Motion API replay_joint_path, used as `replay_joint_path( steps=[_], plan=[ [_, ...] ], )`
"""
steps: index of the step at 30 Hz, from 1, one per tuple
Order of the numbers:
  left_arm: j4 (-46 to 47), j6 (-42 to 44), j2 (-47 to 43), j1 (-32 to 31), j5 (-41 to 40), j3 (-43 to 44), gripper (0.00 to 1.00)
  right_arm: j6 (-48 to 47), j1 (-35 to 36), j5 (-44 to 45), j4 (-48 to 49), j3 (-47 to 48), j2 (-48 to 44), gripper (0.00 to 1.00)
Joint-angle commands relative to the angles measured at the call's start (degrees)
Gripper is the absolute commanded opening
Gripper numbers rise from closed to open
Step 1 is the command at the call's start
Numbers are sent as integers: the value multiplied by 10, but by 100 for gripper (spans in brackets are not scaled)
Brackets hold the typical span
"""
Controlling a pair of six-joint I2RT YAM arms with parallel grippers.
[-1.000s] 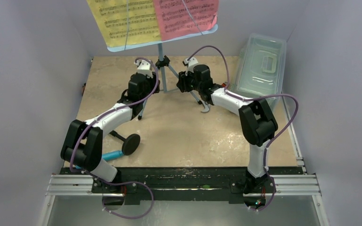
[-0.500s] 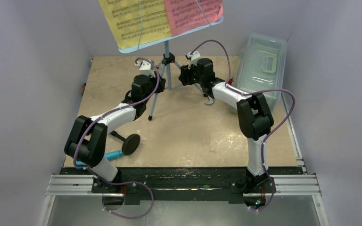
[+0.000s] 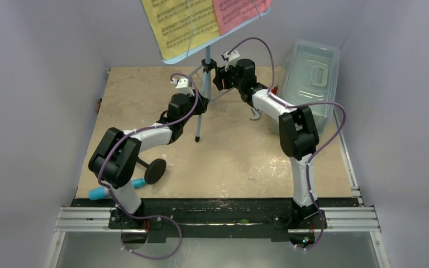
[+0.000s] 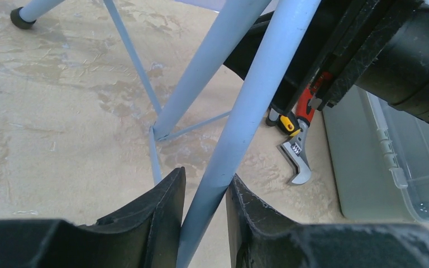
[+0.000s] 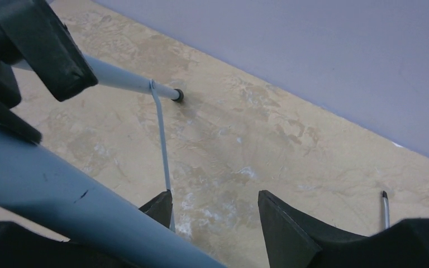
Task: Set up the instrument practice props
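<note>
The light blue music stand (image 3: 207,56) stands tilted at the back of the table, with a yellow page (image 3: 187,22) and a pink page (image 3: 240,11) on its tray. My left gripper (image 3: 194,106) is shut on its front tripod leg (image 4: 240,123), which runs up between the black fingers (image 4: 162,206). My right gripper (image 3: 219,78) sits by the stand's hub, open; a thick blue tube (image 5: 61,201) passes beside its left finger, outside the gap. The cyan microphone (image 3: 98,192) and the black round-base mic stand (image 3: 155,170) lie at the near left.
A clear lidded box (image 3: 310,78) stands at the back right. A red-handled wrench (image 4: 299,159) lies on the table beside it, just right of the tripod. A screwdriver tip (image 5: 385,209) shows near my right gripper. Grey walls close in on three sides.
The music stand has swung rightward and further back, with my left gripper following on its leg and closing tighter. My right gripper has opened and let go of the stand.
</note>
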Motion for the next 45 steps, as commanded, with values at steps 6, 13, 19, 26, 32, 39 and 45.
replay_joint_path(
  steps=[6, 13, 19, 26, 32, 39, 45],
  plan=[
    [59, -75, 41, -30, 55, 18, 31, 20, -2, 14, -26, 102, 50, 68],
    [81, -103, 89, -42, 71, 55, 30, 65, -7, 72, -24, 58, 9, 94],
    [89, -121, 117, -53, 73, 76, 30, 74, -14, 99, -90, 63, -27, 98],
    [104, -144, 143, -64, 74, 91, 36, 76, -20, 116, -139, 5, -93, 98],
    [103, -163, 170, -68, 82, 111, 44, 127, -33, 187, -180, -98, -174, 98],
    [47, -154, 135, -68, 89, 104, 62, 179, -38, 232, -193, -240, -297, 98],
    [-135, -97, 6, -58, 89, 71, 99, 186, -37, 262, -216, -341, -398, 97]
  ],
)
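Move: My left fingers are already round the music stand's front leg; the stand's hub is some 13 cm ahead, 2 cm right and 14 cm up. From my partly open right hand, the hub lies about 3 cm ahead, 3 cm left and 9 cm above. From that hand, the adjustable wrench lies roughly 19 cm right, 11 cm back and 17 cm below, and the plastic box 32 cm right, 3 cm back and 10 cm below. With my left hand I carry the stand's front leg about 10 cm to the right, rolling that hand's left side down a little, then spread the fingers wide to release the leg between them. My right hand pushes on 3 cm forward beside the hub, opens fully, then swings right and back, some 15 cm each way, away from the stand towards the wrench, turning about 30 degrees clockwise. ##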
